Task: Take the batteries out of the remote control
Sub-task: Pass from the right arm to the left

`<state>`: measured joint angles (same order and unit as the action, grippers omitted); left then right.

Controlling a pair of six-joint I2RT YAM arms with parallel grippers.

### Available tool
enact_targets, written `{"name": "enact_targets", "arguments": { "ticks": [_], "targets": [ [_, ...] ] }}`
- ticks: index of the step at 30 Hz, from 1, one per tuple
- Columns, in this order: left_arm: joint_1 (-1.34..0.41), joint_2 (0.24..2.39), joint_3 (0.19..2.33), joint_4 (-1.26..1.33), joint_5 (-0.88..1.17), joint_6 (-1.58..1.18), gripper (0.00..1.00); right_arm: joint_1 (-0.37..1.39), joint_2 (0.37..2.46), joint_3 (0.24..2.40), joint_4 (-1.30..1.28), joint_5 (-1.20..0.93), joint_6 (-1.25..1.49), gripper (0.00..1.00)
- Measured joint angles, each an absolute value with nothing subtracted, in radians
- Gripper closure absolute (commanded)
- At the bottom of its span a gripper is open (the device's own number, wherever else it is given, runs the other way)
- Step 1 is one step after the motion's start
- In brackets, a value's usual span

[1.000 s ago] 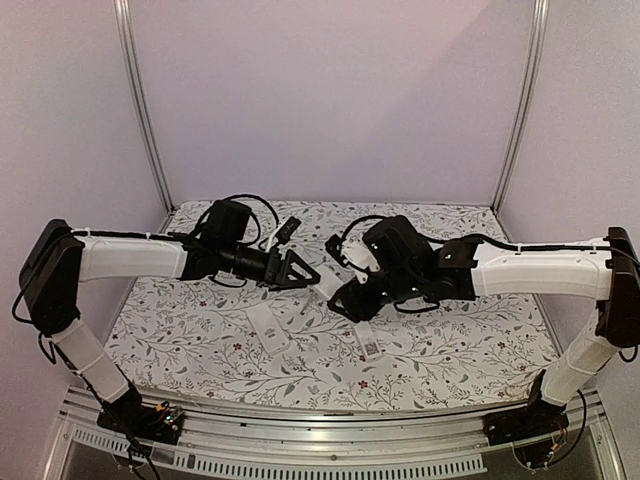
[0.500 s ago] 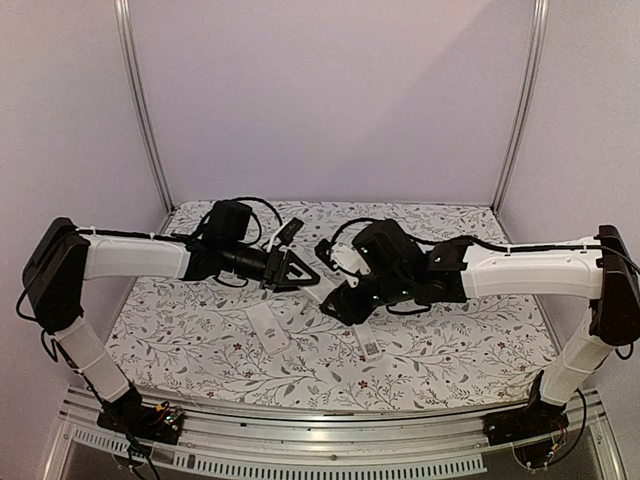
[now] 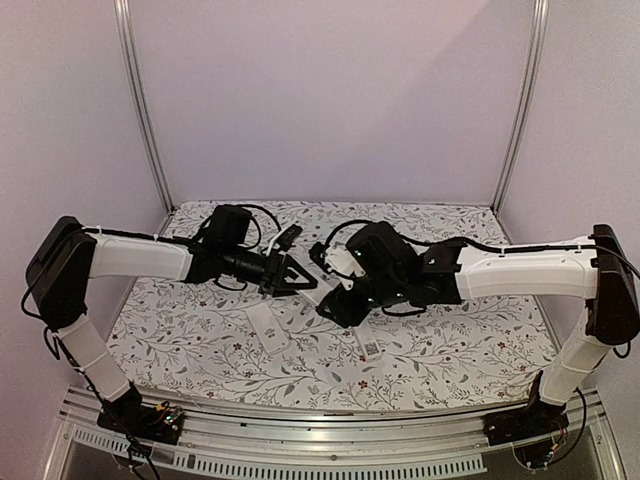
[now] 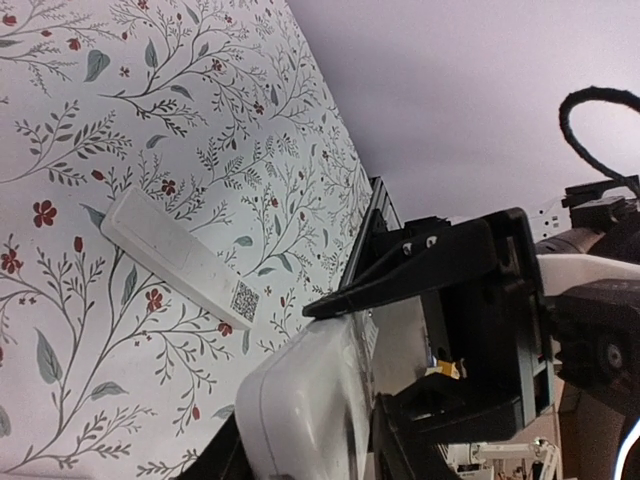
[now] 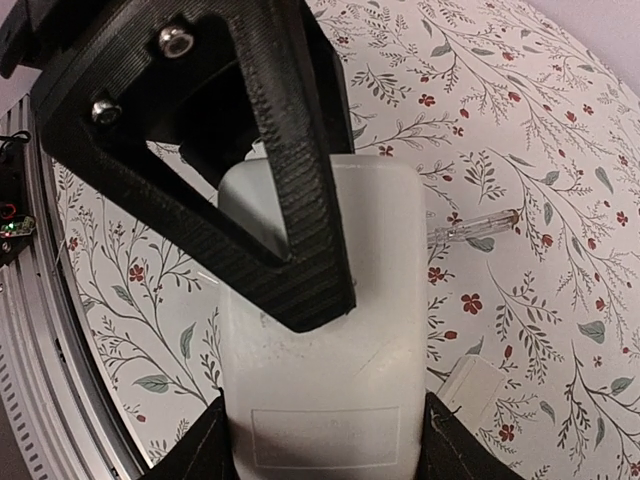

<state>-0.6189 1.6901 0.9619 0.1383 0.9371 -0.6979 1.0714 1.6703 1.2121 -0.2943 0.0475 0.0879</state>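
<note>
A white remote control [image 5: 320, 380] is held above the table between both arms. My right gripper [image 5: 320, 445] is shut on its near end, one finger on each long side. My left gripper [image 4: 310, 430] is closing on the other end [image 4: 305, 400], and one of its black fingers [image 5: 290, 230] lies across the remote's face. From above, the left gripper [image 3: 293, 277] and right gripper [image 3: 337, 300] meet at the remote [image 3: 320, 290]. The batteries are hidden. A small orange bit [image 4: 445, 370] shows behind the remote, and I cannot tell what it is.
A white cover with a QR code [image 3: 368, 345] and another white strip [image 3: 268, 330] lie on the floral cloth below the grippers. A thin clear pen-like tool [image 5: 470, 225] lies beside them.
The right arm carried the remote leftward toward the left arm. The left gripper's jaws closed in on the remote's free end.
</note>
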Motion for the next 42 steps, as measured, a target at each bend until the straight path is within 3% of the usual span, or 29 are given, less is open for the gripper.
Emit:
{"name": "enact_targets", "arguments": {
  "ticks": [11, 18, 24, 27, 31, 37, 42],
  "targets": [
    [-0.611, 1.698, 0.954, 0.143, 0.939, -0.714, 0.72, 1.082, 1.69, 1.22, -0.299, 0.069, 0.071, 0.52],
    [-0.609, 1.702, 0.953, 0.146, 0.945, -0.737, 0.84, 1.088, 1.694, 1.22, -0.3, 0.08, 0.062, 0.5],
    [-0.609, 1.702, 0.953, 0.145, 0.95, -0.769, 0.94, 1.095, 1.703, 1.22, -0.298, 0.108, 0.058, 0.38],
    [-0.609, 1.702, 0.952, 0.144, 0.953, -0.759, 0.99, 1.095, 1.703, 1.22, -0.298, 0.109, 0.062, 0.22],
    [-0.603, 1.702, 0.951, 0.145, 0.954, -0.749, 1.0, 1.095, 1.7, 1.218, -0.287, 0.111, 0.072, 0.11],
    [-0.583, 1.702, 0.947, 0.152, 0.958, -0.749, 1.0, 1.095, 1.678, 1.191, -0.262, 0.119, 0.097, 0.02],
    [-0.545, 1.692, 0.931, 0.161, 0.959, -0.75, 1.0, 1.095, 1.623, 1.152, -0.21, 0.144, 0.159, 0.01]
  ]
}}
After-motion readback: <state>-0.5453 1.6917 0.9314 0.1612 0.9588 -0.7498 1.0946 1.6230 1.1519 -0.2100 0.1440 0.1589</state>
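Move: The remote control, still held by the right fingers, bridges the two hands at their height. Its middle lies about 4 cm right and 2 cm back of the left hand, and 4 cm left and 2 cm ahead of the right. From the left hand, roughly 14 cm down on the table, lie a clear pen 8 cm ahead and 2 cm right, a QR-marked case 15 cm right and 4 cm back, and a white tray 10 cm left and 3 cm back. The left fingers, already around the remote's far end, close and pinch its flat faces while both hands stay nearly in place, sinking only about 1 cm. The right fingers then spread wide, letting go of the near end, and that hand rises some 2 cm. The left hand finally draws the remote away, about 3 cm to the left and forward. ##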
